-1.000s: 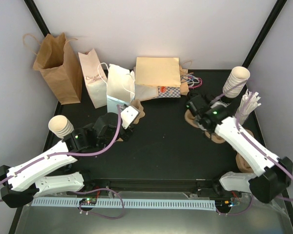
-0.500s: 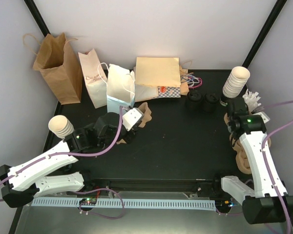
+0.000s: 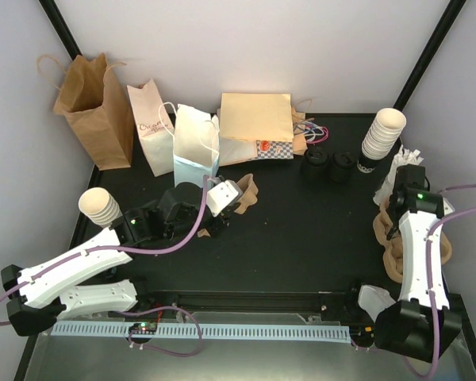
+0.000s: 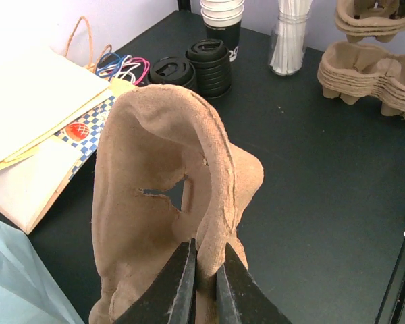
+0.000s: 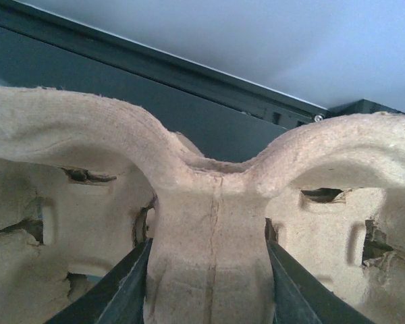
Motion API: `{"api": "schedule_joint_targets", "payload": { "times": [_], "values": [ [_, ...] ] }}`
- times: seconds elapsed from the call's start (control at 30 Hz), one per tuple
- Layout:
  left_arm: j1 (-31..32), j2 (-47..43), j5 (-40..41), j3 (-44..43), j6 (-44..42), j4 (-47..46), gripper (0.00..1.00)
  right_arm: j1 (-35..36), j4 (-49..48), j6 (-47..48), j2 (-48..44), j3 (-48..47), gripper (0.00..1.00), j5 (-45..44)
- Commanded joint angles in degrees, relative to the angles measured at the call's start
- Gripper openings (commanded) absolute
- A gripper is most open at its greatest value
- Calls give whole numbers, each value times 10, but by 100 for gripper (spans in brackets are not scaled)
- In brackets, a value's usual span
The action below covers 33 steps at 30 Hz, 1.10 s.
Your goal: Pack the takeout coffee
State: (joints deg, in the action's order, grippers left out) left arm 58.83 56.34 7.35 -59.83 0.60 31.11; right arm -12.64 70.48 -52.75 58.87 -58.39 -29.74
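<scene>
No lidded takeout coffee shows in any view. My left gripper (image 3: 224, 196) (image 4: 206, 260) is shut on the rim of a brown pulp cup carrier (image 3: 245, 190) (image 4: 155, 169), which it holds upright just above the table, in front of the white bags. Over the stack of pulp carriers (image 3: 387, 234) at the table's right edge, my right gripper (image 3: 402, 184) (image 5: 208, 246) is shut on the middle post of a separate carrier (image 5: 209, 202), one jaw pressed to each side. That gripper's fingers are hidden under its wrist in the top view.
Along the back stand a brown bag (image 3: 91, 111), two white bags (image 3: 151, 127) (image 3: 194, 143) and a flat pile of bags (image 3: 254, 127). Black lid stacks (image 3: 325, 167) (image 4: 209, 57) sit beside a cup stack (image 3: 385, 131). Another cup stack (image 3: 99, 205) is at the left. A straw jar (image 4: 288, 40) stands near more carriers (image 4: 371, 67).
My right arm has swung from the black lids to the carrier stack at the right edge. The left gripper has carried its carrier a little to the right.
</scene>
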Motion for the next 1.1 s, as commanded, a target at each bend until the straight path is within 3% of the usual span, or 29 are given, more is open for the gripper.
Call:
{"api": "schedule_joint_targets", "payload": {
  "times": [0.0, 0.27, 0.93, 1.03, 1.07],
  "values": [
    [-2, -1, -14, -1, -12, -22, 9, -43, -19, 36, 14, 8, 37, 29],
    [-2, 8, -23, -2, -11, -28, 9, -116, -60, 52, 24, 61, 33, 112],
    [-2, 18, -18, -3, -15, -29, 9, -130, -137, -35, 25, 131, 35, 139],
    [-2, 20, -18, -3, -16, -28, 9, -133, -146, -30, 35, 133, 44, 134],
    [-2, 21, -18, -3, -16, -28, 9, -135, -147, -29, 38, 133, 60, 132]
  ]
}}
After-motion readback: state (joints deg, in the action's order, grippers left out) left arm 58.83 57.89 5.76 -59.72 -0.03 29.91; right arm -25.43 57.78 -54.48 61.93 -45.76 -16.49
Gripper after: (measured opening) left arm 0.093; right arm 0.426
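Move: The right gripper already holds the upper cup carriers over their stack. The middle of the stack on the table lies some 10 cm below it, about 1 cm back and 1 cm to its right. The straw jar stands about 12 cm beyond the stack and 4 cm left of it, the white paper cups roughly 21 cm ahead of the gripper and 8 cm left. From the left gripper, the stack is about 45 cm right, 7 cm back and 15 cm below. Lower the right gripper about 8 cm onto the stack of cup carriers, keeping the pinch on the middle of the carriers it holds. Sink quickly at first, easing slightly back and then forward again, and more slowly over the last couple of centimetres. Roll the wrist some 15 degrees on the way, its left side rising, with a slight clockwise turn, until the held carriers sit on those below. ##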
